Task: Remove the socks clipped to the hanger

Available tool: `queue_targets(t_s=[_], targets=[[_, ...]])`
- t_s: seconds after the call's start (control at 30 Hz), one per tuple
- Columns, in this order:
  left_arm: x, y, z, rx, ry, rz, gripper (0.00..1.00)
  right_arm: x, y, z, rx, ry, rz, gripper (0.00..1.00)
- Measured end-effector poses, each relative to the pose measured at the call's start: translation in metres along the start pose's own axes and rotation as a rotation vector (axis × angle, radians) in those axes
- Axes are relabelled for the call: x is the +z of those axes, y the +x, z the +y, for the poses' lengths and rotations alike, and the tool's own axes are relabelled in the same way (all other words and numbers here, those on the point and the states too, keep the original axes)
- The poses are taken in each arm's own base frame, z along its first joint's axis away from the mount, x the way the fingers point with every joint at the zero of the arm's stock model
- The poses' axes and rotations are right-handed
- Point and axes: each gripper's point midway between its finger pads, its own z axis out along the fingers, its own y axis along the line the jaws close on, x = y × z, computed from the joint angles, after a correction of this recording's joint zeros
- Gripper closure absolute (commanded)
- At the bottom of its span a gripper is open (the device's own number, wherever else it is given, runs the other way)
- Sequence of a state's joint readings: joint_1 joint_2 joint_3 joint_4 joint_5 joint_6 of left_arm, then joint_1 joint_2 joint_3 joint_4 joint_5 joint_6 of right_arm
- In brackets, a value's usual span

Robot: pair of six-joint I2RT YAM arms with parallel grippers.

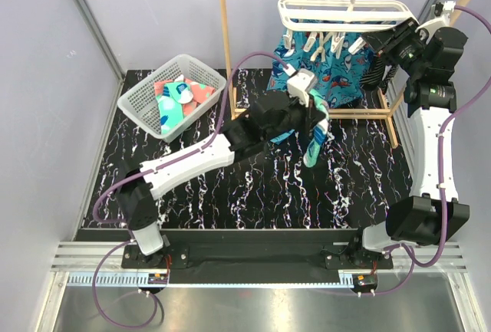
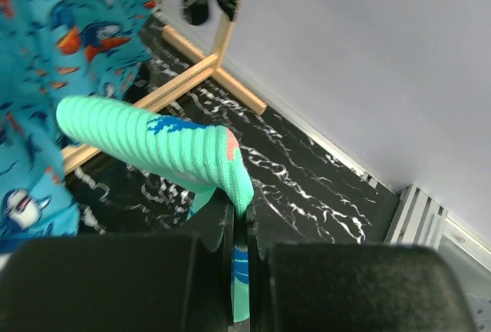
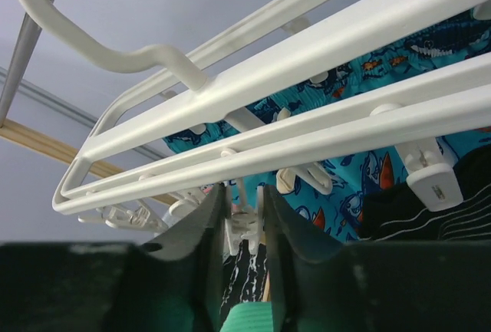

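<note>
A white slatted hanger hangs from the rack's rail, with several clips dangling under it. My left gripper is below it, shut on a teal-green sock that droops toward the table. In the left wrist view the sock bends over the closed jaws of the left gripper. My right gripper is at the hanger's right end. In its wrist view the right gripper is opening around a white clip under the hanger, with teal sock below. A black-and-white striped sock hangs clipped at the right.
A white mesh basket at the back left holds coral and teal socks. The wooden rack stands behind, and a blue shark-print cloth hangs under the hanger. The rack's base bars lie on the black marbled table.
</note>
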State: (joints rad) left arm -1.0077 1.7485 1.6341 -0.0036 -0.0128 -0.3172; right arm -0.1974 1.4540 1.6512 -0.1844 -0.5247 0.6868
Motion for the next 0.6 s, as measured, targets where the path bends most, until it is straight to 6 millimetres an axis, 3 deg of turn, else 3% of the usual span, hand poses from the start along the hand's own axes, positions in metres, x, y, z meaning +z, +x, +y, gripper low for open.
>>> queue_targets(t_s=[0.07, 0.17, 0.27, 0.3, 0.43, 0.6], targets=[[-0.007, -0.001, 0.014, -0.026, -0.034, 0.001, 1.00, 0.000, 0.002, -0.002, -0.002, 0.007, 0.006, 0.51], [-0.026, -0.006, 0.046, -0.075, -0.118, 0.003, 1.00, -0.003, 0.004, -0.004, 0.000, 0.027, 0.015, 0.41], [-0.052, -0.024, 0.091, -0.127, -0.233, -0.018, 1.00, -0.010, 0.007, -0.002, -0.003, 0.034, 0.018, 0.27], [-0.062, -0.032, 0.108, -0.140, -0.272, -0.030, 1.00, -0.015, 0.009, 0.000, -0.002, 0.035, 0.021, 0.17], [-0.116, -0.069, 0.178, -0.172, -0.459, -0.100, 1.00, -0.038, 0.022, 0.007, -0.003, 0.036, 0.027, 0.02], [-0.199, -0.101, 0.264, -0.208, -0.722, -0.190, 1.00, -0.070, 0.037, 0.018, -0.002, 0.037, 0.025, 0.00]])
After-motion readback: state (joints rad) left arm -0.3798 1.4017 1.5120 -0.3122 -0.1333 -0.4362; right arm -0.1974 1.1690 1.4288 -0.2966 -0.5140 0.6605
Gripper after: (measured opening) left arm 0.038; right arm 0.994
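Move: The sock already hangs pinched in the left fingertips, its middle a few centimetres below them. The basket it is taken to lies about 43 cm left, 25 cm ahead and 28 cm below. On the way stands the rack's left post, some 22 cm left and 20 cm ahead; the blue shorts hang roughly 18 cm straight ahead. The emptied clip is right between the right fingers, the hanger's middle about 5 cm left, 5 cm ahead and slightly above. The sock is swept by the left hand, fingers still shut on it, fast to the left and partly forward, over 30 cm towards the basket, passing on the near side of the rack's left post as the wrist turns some 45 degrees counter-clockwise to face forward. Meanwhile the right hand, fingers already parting, opens wide, lets go of the clip and backs away from the hanger. ##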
